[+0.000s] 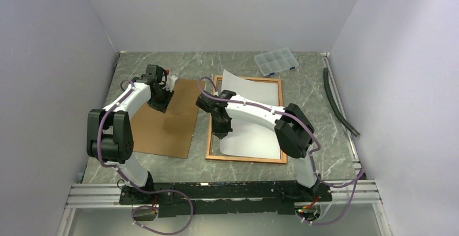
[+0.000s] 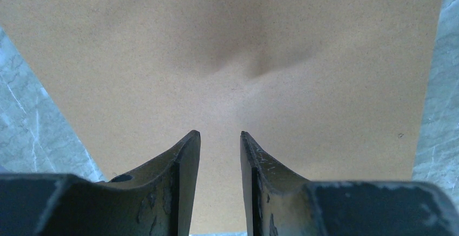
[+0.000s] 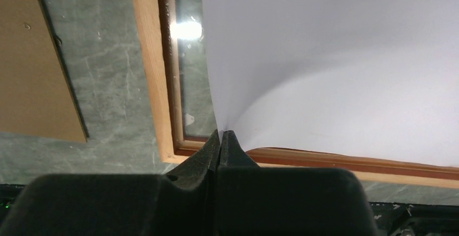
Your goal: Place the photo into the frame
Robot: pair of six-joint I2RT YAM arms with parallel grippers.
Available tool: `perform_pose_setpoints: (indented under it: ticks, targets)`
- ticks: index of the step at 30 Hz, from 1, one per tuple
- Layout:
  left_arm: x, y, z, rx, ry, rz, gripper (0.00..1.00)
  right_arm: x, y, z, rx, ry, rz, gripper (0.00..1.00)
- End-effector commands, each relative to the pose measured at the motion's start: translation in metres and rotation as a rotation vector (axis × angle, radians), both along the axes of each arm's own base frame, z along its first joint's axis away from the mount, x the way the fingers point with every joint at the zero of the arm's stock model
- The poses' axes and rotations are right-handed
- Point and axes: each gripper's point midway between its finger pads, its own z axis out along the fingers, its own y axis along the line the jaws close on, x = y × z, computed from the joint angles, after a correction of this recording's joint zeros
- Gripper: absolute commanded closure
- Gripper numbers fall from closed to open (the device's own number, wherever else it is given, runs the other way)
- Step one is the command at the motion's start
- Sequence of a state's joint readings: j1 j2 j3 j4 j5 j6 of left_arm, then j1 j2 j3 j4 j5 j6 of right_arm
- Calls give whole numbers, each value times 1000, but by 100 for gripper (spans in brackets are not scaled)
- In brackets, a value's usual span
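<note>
The photo (image 1: 253,91) shows its plain white back and lies curled over the frame (image 1: 246,159), a thin reddish-brown wooden rectangle on the table. My right gripper (image 1: 219,132) is shut on the photo's near-left edge. In the right wrist view the right gripper (image 3: 222,132) pinches the white sheet (image 3: 325,57), which bows up above the frame's near-left corner (image 3: 154,84) and its clear pane (image 3: 190,95). My left gripper (image 1: 161,96) hovers open over the brown backing board (image 1: 168,128). Between the left gripper's (image 2: 220,134) fingers only the board (image 2: 216,57) shows.
A small clear compartment box (image 1: 276,61) sits at the back right. A black hose (image 1: 338,103) lies along the right wall. The backing board (image 3: 32,57) lies just left of the frame, with a strip of marble table between them. Walls close in on three sides.
</note>
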State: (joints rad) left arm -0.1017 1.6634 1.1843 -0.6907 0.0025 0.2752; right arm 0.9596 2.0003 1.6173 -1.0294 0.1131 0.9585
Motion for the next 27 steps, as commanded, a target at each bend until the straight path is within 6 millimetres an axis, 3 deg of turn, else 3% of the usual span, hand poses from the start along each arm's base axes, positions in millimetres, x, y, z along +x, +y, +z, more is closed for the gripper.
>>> perform_pose_setpoints:
  ticks: [1,3,5,7,12,17,27]
  targets:
    - [5,0,16,-2,-61,-9,60,12,4,8,-17,-42,37,100]
    - [5,0,17,-3,-61,-10,58,12,6,6,-16,-33,49,100]
    - [5,0,19,-2,-64,-10,55,11,5,5,-18,-28,53,87]
    - [5,7,22,34,-72,-1,46,11,3,5,-21,-35,55,72]
    - [6,17,30,42,-86,5,38,11,4,13,3,-51,70,57]
    - [9,24,37,24,-86,27,37,16,12,20,35,-71,77,49]
    - [7,43,44,8,-88,64,37,31,12,26,60,-110,79,44]
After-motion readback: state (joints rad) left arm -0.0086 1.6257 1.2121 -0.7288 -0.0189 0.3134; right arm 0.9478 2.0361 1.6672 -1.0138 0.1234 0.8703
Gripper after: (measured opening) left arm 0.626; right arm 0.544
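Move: The right hand pinches the photo's left edge near its near-left corner, over the frame. The middle of the frame lies about 11 cm ahead of it, 10 cm to its right and 5 cm below; the frame's near-left inner corner is some 6 cm back and 3 cm left. The backing board is centred about 23 cm to its left and 10 cm ahead. From the left hand, the frame's middle lies roughly 34 cm right, 2 cm back and 6 cm below. Nudging barely forward and left, the right hand opens its fingers to about half and lets go of the photo's corner above the frame, then eases on forward, some 1.5 cm in all. Leftward and rising, the empty left hand shifts about 4 cm over the backing board towards its left edge, opening wider. ##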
